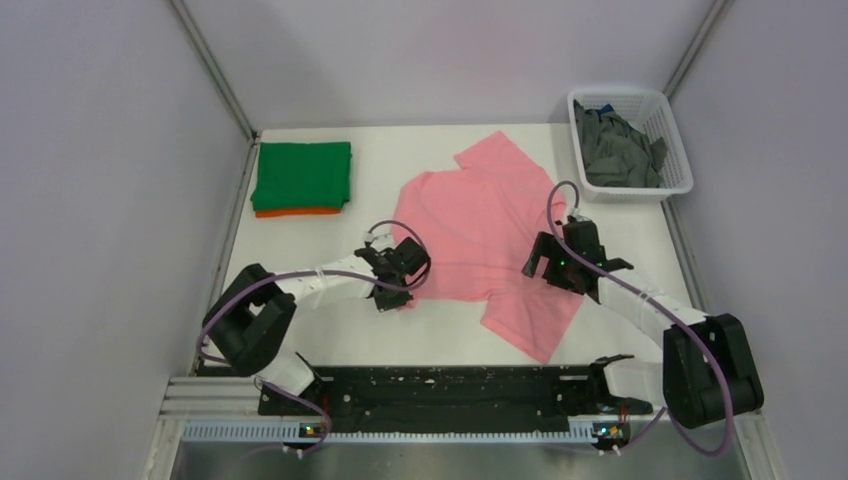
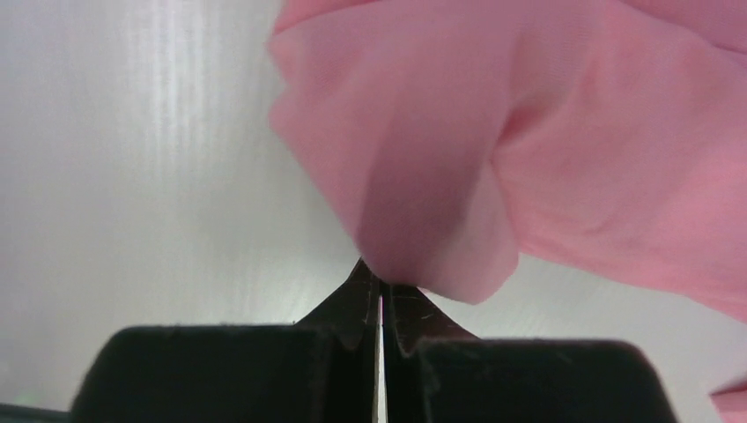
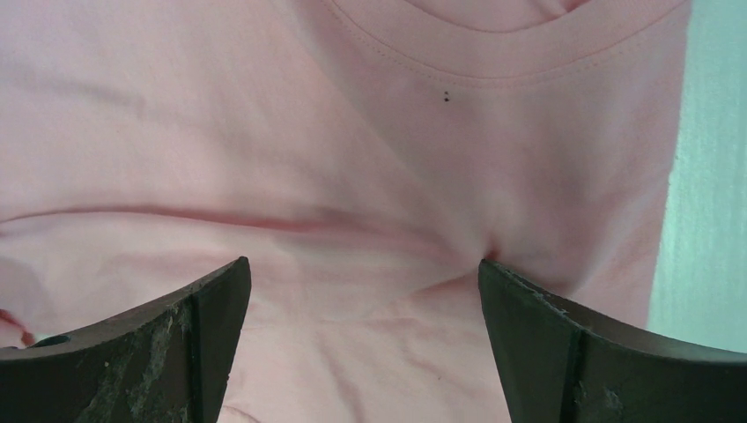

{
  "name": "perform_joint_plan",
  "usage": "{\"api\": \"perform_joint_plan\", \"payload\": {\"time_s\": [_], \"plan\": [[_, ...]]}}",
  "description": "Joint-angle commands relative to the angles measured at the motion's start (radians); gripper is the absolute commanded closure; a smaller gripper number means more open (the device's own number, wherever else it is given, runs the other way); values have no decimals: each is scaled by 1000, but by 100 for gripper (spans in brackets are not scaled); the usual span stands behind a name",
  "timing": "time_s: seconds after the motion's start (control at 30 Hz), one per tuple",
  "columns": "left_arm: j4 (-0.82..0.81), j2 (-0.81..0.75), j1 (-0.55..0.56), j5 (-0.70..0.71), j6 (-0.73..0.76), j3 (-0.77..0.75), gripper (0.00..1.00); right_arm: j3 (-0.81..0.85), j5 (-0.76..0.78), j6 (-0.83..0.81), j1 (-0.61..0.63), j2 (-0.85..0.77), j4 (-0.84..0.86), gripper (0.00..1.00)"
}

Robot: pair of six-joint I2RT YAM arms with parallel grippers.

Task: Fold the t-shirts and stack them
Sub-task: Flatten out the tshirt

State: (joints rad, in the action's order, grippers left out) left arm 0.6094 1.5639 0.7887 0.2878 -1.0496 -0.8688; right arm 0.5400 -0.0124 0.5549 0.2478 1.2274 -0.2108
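Observation:
A light pink t-shirt (image 1: 480,230) lies spread, slightly rumpled, in the middle of the table. My left gripper (image 1: 403,292) is at its near left corner, shut on a fold of the pink cloth (image 2: 440,176); the cloth bulges out right at the closed tips of the gripper (image 2: 380,286). My right gripper (image 1: 540,262) is open over the shirt's right side. Its fingers (image 3: 211,300) stand wide apart with their tips on the pink cloth (image 3: 352,176), which puckers at the right tip. The collar (image 3: 493,62) lies just ahead. A folded green t-shirt (image 1: 300,172) rests on a folded orange one (image 1: 298,211) at the far left.
A white lattice basket (image 1: 682,170) at the far right holds crumpled dark grey t-shirts (image 1: 615,150). Grey walls close in both sides of the white table. The arms' bases and a black rail (image 1: 440,395) run along the near edge.

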Motion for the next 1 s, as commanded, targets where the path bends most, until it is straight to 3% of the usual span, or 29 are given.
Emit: {"api": "perform_joint_plan", "payload": {"time_s": [0.0,0.27,0.5,0.67,0.97], "plan": [[138,-99,-33,158,14,48,100,65,61,-27,-7,-52,-72,1],[182,-364,-211,238,80,111,100,68,48,-43,-5,-72,-116,1],[118,-498,-282,179,115,166,100,64,59,-61,51,-184,-212,2],[118,-504,-281,141,117,193,100,81,151,-13,232,-238,-403,2],[93,-541,-285,74,86,270,100,65,254,360,565,-316,-655,6]]}}
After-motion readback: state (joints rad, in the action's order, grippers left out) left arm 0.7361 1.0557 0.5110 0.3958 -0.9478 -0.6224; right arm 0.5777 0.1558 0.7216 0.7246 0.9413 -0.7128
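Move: The left hand already pinches the pink t-shirt's near-left corner just above the table, with bare table to take it to about 12 cm left and 1 cm back. The shirt's middle is some 17 cm ahead and 17 cm right of that hand. From the open right hand, 3 cm or so above the cloth, the near sleeve lies about 15 cm back and 4 cm left, the collar 14 cm ahead and 5 cm right. Left hand pulls its pinched corner 12 cm left, arching up; open right backs 12 cm towards near sleeve. ##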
